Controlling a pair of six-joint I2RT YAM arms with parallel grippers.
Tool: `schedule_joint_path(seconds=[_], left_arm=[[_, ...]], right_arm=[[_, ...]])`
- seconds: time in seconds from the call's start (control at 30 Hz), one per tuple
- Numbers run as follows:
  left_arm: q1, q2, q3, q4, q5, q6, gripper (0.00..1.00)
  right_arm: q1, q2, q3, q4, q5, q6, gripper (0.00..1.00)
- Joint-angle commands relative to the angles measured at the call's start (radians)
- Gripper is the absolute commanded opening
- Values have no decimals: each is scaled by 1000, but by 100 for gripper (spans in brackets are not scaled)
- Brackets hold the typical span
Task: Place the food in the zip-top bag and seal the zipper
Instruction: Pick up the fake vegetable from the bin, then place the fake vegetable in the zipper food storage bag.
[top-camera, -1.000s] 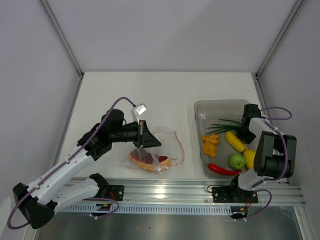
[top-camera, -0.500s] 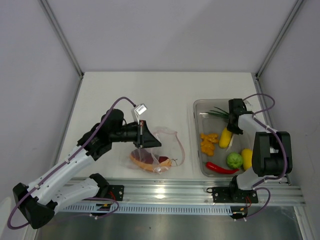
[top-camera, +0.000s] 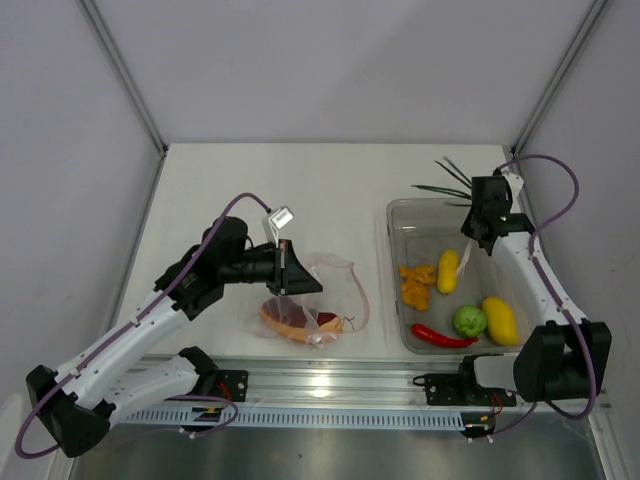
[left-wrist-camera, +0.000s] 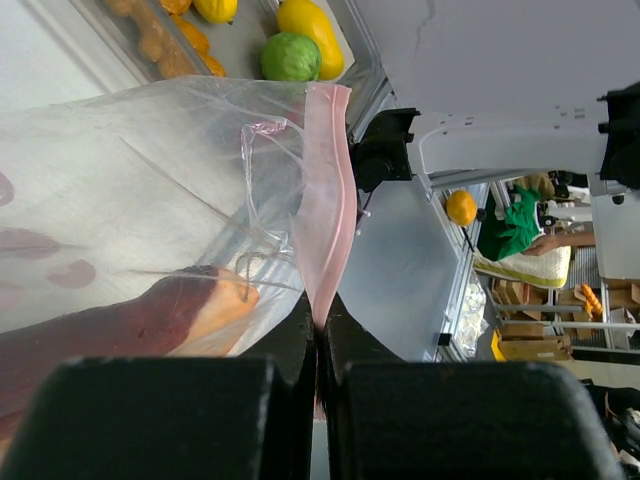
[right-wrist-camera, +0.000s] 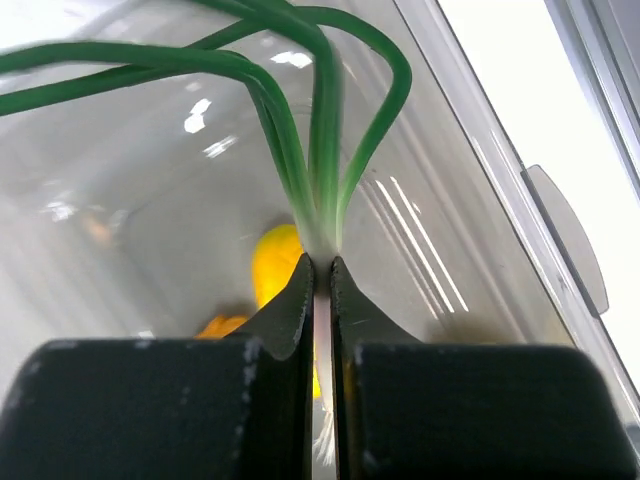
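Note:
My left gripper (top-camera: 288, 268) (left-wrist-camera: 318, 325) is shut on the pink zipper (left-wrist-camera: 325, 200) at the mouth of the zip-top bag (top-camera: 338, 290) (left-wrist-camera: 150, 170), which lies on the table left of centre. A reddish-brown curved piece (top-camera: 285, 318) (left-wrist-camera: 130, 330) lies inside the bag. My right gripper (top-camera: 474, 205) (right-wrist-camera: 320, 275) is shut on the pale base of the green stalks (top-camera: 445, 185) (right-wrist-camera: 320, 190), held above the far end of the bin. Two yellow fruits (top-camera: 448, 270) (top-camera: 500, 320), orange chunks (top-camera: 418, 285), a green round fruit (top-camera: 471, 320) and a red chili (top-camera: 440, 336) lie in the bin.
The rigid clear bin (top-camera: 398, 215) (right-wrist-camera: 450, 230) stands at the right, close to the right wall post (top-camera: 560, 80). A metal rail (top-camera: 330, 375) runs along the table's near edge by the arm bases. White table surface stretches between the bag and the bin.
The right gripper has shut on the green stalks and lifted them out toward the bin's far end. One yellow fruit shifted in the bin. The left arm and bag stayed still.

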Motion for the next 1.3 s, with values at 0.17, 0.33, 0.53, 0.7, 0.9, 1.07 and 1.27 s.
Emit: schedule_joint_path(seconds=[0.17,0.33,0.53,0.7,0.9,1.07,1.27], left_arm=[[21,49,73,34,32,-61,1],[24,75,96,30,8,-78,0],[26,70,97,20,-31,-93,1],[26,52,94,1,-66,-93,1],[26,24,94,-12,-92,-90,1],[27,17,109,-20,-104,-89,0],[27,6,126,-19,-54,-99,1]], right_arm=[[14,-312,55,-40,-419,6,0],[31,-404,54,-56,-828,113,0],[95,-513,-20,-21,-1138,247,0],[129,-584,-40,-60,-1306,322,0],[216,-662,-58,-77,-1453,434,0],[264,-668,-47,-157,-1519,403,0],[387,-619,-44,-241,-1480,336,0]])
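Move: The right hand already holds the green onion above the bin's far end. From it, the open bag's mouth lies some 35 cm to the left, 16 cm back and a little lower; in the bin, 13 cm below, the yellow squash is about 9 cm left and 10 cm back, the orange clump 17 cm left and 14 cm back. The left hand pinches one lip of the bag: the mouth is roughly 8 cm right, 4 cm ahead and 13 cm below. Up out of the bin first, then sweeping back and left towards the bag, the right hand keeps its pinch on the green onion, travelling about 28 cm back, 24 cm left and 18 cm up. On the way the wrist swings round by some 100 degrees, until the fingers point left. The left hand keeps the bag's lip pinched and eases about 2 cm forward, turning slightly counter-clockwise. ##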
